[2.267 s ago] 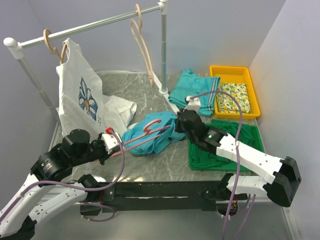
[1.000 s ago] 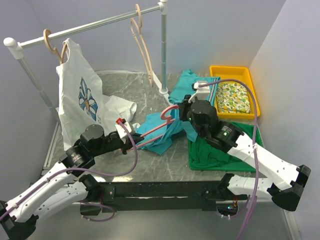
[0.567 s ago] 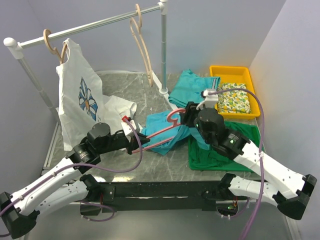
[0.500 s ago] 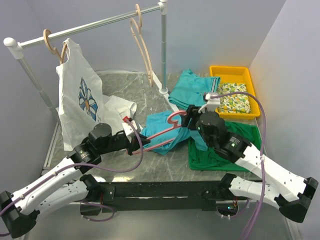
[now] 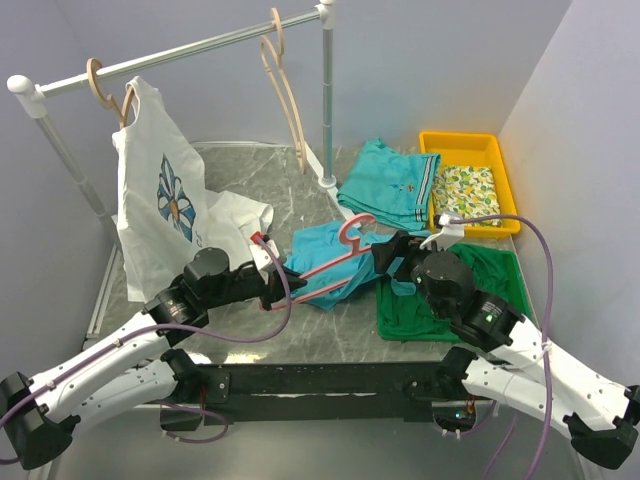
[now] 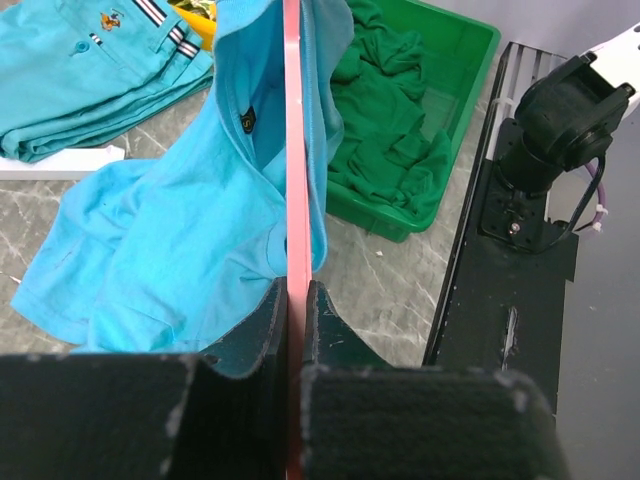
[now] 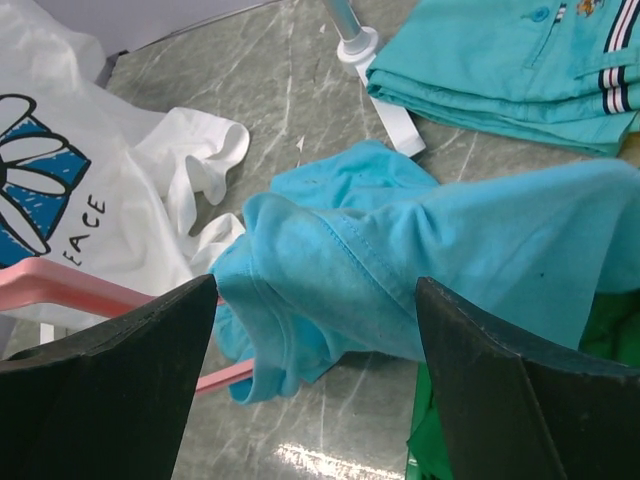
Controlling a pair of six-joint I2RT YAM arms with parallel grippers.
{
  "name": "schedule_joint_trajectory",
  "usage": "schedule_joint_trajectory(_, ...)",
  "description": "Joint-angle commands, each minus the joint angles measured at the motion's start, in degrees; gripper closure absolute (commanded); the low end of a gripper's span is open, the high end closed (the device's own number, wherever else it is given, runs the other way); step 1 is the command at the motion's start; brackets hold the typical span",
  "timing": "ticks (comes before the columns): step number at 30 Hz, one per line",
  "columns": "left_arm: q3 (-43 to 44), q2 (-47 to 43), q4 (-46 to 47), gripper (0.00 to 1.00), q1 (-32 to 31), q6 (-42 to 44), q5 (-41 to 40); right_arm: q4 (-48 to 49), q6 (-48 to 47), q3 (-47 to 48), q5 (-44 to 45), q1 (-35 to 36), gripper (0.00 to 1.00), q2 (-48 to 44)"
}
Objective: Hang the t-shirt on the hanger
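Observation:
The turquoise t-shirt lies bunched at the table's middle, partly draped over the pink hanger. My left gripper is shut on the hanger's near end. In the left wrist view the hanger runs straight out from the shut jaws, with the t-shirt hanging around it. My right gripper is open just right of the shirt. In the right wrist view the t-shirt lies beyond the spread fingers of the right gripper, and a stretch of the hanger shows at the left.
A clothes rack at the back carries beige hangers and a white flower-print top. A folded teal garment lies near the rack foot. A yellow tray stands at the back right. A green bin of green cloth sits beside the right arm.
My right gripper has let go of the shirt and drawn back to the near right, open. My left gripper has pushed the hanger further right into the shirt.

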Motion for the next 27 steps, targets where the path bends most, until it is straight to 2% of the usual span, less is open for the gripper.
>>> schedule_joint_trajectory(1,0.99,0.05,6.09,0.99,-0.61,-0.34,-0.01,-1.90,3.11,0.54,2.74,-0.32,0.10,-1.61)
schedule_joint_trajectory(4,0.73,-0.47,5.91,0.99,-0.79,-0.34,-0.36,-5.05,3.99,2.47,4.85,-1.37,0.06,-1.96)
schedule_joint_trajectory(8,0.73,-0.57,5.83,0.99,-0.88,-0.42,-0.97,-5.08,1.90,3.54,3.02,-1.55,0.06,-3.88)
schedule_joint_trajectory(9,0.82,-0.30,5.74,0.99,-0.79,-0.51,-0.97,-0.89,-1.51,2.84,-1.08,-1.47,0.07,-5.03)
schedule_joint_trajectory(14,1.52,2.33,6.53,0.99,-0.88,-1.83,-0.71,11.96,-9.35,-3.58,-10.87,-1.46,0.08,-9.96)
schedule_joint_trajectory(18,2.92,4.97,6.53,0.99,-0.88,-2.53,-0.71,16.46,-14.98,-2.62,-14.92,-1.20,0.09,-5.22)
schedule_joint_trajectory(27,7.15,9.36,4.25,0.99,-0.88,-2.80,0.87,18.49,-19.74,-0.42,-8.69,2.93,0.11,3.66)
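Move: The pink hanger's hook stands about 6 cm to the left of the open right gripper and 3 cm ahead, roughly level or slightly above. The t-shirt, draped over the hanger's far end, lies about 5 cm ahead and 8 cm left, some 12 cm down; the green basket is about 16 cm to the right and 20 cm below. From the left gripper, pinching the hanger's near end, the hook is about 9 cm ahead and 12 cm right, the t-shirt 12 cm ahead, 8 cm right and 12 cm down. Swing the wide-open right gripper clear: dip it about 2 cm to the right, draw it back and up some 4 cm, then sweep it left and slightly down until the hook stands in front of the fingers, turning counter-clockwise and tipping the fingertips up. Keep the left pinch on the hanger and, late on, ease it a couple of centimetres down and right, slightly forward. ##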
